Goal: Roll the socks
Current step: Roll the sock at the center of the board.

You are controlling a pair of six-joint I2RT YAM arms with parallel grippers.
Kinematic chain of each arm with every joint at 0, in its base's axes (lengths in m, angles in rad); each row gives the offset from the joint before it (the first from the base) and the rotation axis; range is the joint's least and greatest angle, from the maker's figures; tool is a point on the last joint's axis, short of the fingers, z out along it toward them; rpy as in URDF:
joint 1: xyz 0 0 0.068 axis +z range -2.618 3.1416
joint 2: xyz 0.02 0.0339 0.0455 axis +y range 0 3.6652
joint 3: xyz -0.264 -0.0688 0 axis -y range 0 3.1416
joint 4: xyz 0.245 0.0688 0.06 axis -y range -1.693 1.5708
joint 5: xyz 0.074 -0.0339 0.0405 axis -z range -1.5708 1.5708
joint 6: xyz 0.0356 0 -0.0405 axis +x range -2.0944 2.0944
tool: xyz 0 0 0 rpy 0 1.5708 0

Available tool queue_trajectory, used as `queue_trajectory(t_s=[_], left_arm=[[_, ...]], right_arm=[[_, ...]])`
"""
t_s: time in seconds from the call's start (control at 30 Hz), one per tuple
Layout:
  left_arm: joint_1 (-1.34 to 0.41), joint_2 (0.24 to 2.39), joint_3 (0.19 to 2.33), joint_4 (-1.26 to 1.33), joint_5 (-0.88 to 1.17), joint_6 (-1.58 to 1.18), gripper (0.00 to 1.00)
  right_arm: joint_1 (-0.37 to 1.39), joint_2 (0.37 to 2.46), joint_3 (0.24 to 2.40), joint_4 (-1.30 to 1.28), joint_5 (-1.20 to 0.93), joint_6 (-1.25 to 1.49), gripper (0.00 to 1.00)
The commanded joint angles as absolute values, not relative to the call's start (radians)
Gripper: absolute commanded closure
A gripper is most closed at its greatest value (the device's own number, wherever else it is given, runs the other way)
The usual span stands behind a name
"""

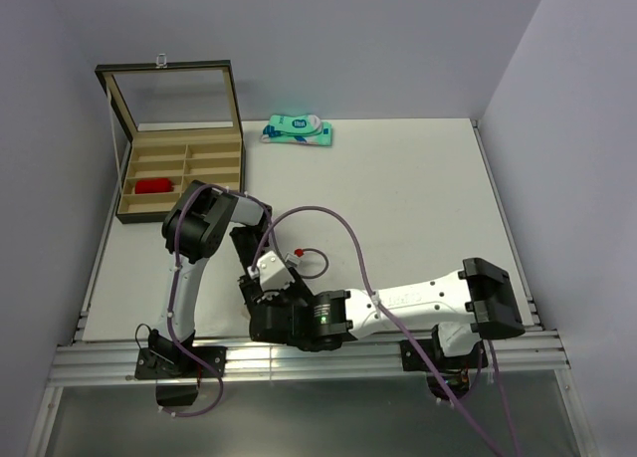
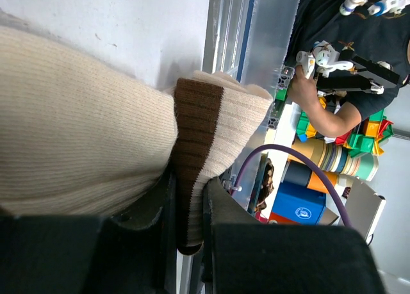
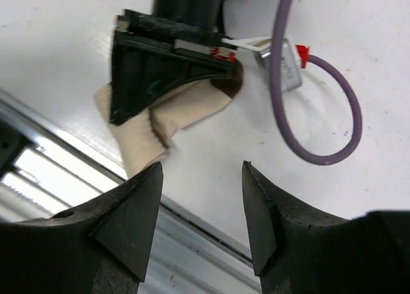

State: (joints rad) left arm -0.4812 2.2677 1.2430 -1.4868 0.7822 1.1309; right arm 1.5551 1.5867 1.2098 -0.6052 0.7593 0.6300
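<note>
A beige sock (image 2: pixel 83 114) with a brown band (image 2: pixel 195 114) fills the left wrist view, and my left gripper (image 2: pixel 190 179) is shut on its banded end. In the right wrist view that same beige sock (image 3: pixel 138 140) hangs from the left gripper (image 3: pixel 166 57) down onto the white table close to the near edge. Just in front of it my right gripper (image 3: pixel 200 172) stands open, with nothing between its fingers. A red sock (image 1: pixel 154 186) lies in a left compartment of the wooden box. From above, both arms cover the beige sock.
The open wooden box (image 1: pixel 184 168) with its glass lid up stands at the back left. A teal-and-white packet (image 1: pixel 297 130) lies at the back centre. A purple cable (image 3: pixel 346 114) loops over the table beside the grippers. The metal rail (image 3: pixel 192 223) runs along the near edge.
</note>
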Motion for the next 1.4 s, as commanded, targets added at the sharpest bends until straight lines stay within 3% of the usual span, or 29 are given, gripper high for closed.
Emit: queue_trajectory(t_s=[0.0, 0.17, 0.53, 1.2, 1.37], left_arm=[[-0.471, 2.321, 1.246, -1.27, 0.741, 1.154, 1.0], [-0.469, 2.318, 1.246, -1.267, 0.739, 1.152, 1.0], [-0.469, 2.326, 1.258, -1.276, 0.749, 1.154, 1.0], [-0.469, 2.342, 1.284, -1.301, 0.755, 1.163, 1.0], [-0.469, 2.347, 1.285, -1.307, 0.753, 1.163, 0.99]], right_arm=[[1.588, 1.587, 1.267, -0.601, 0.801, 0.626, 0.4], [1.606, 1.652, 1.249, -0.47, 0.631, 0.516, 0.4], [1.569, 1.73, 1.131, -0.187, 0.485, 0.405, 0.39], [1.531, 1.884, 1.121, -0.112, 0.5, 0.376, 0.4], [1.528, 1.914, 1.112, -0.115, 0.561, 0.391, 0.44]])
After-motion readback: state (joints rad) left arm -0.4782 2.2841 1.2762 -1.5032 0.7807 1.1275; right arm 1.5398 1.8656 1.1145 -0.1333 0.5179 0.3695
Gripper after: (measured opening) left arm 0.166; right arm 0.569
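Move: The free striped end of the sock, held in the left gripper, lies about 3 cm back, 6 cm left and 11 cm below the right hand. The left gripper's tips are some 1 cm ahead, 3 cm left and 12 cm below the right hand. The brown toe lies on the board about 6 cm ahead, 4 cm right and 14 cm below. From the left hand, the striped end sits about 3 cm back, straight behind and roughly level. A right fingertip comes up against the sock's striped end, its open fingers straddling the cloth without yet pinching. To get there the right hand swings back and about 7 cm left, drops some 10 cm and turns nearly 20 degrees counter-clockwise, finally edging 2 cm forward. The left hand holds still and keeps its pinch on the roll. ##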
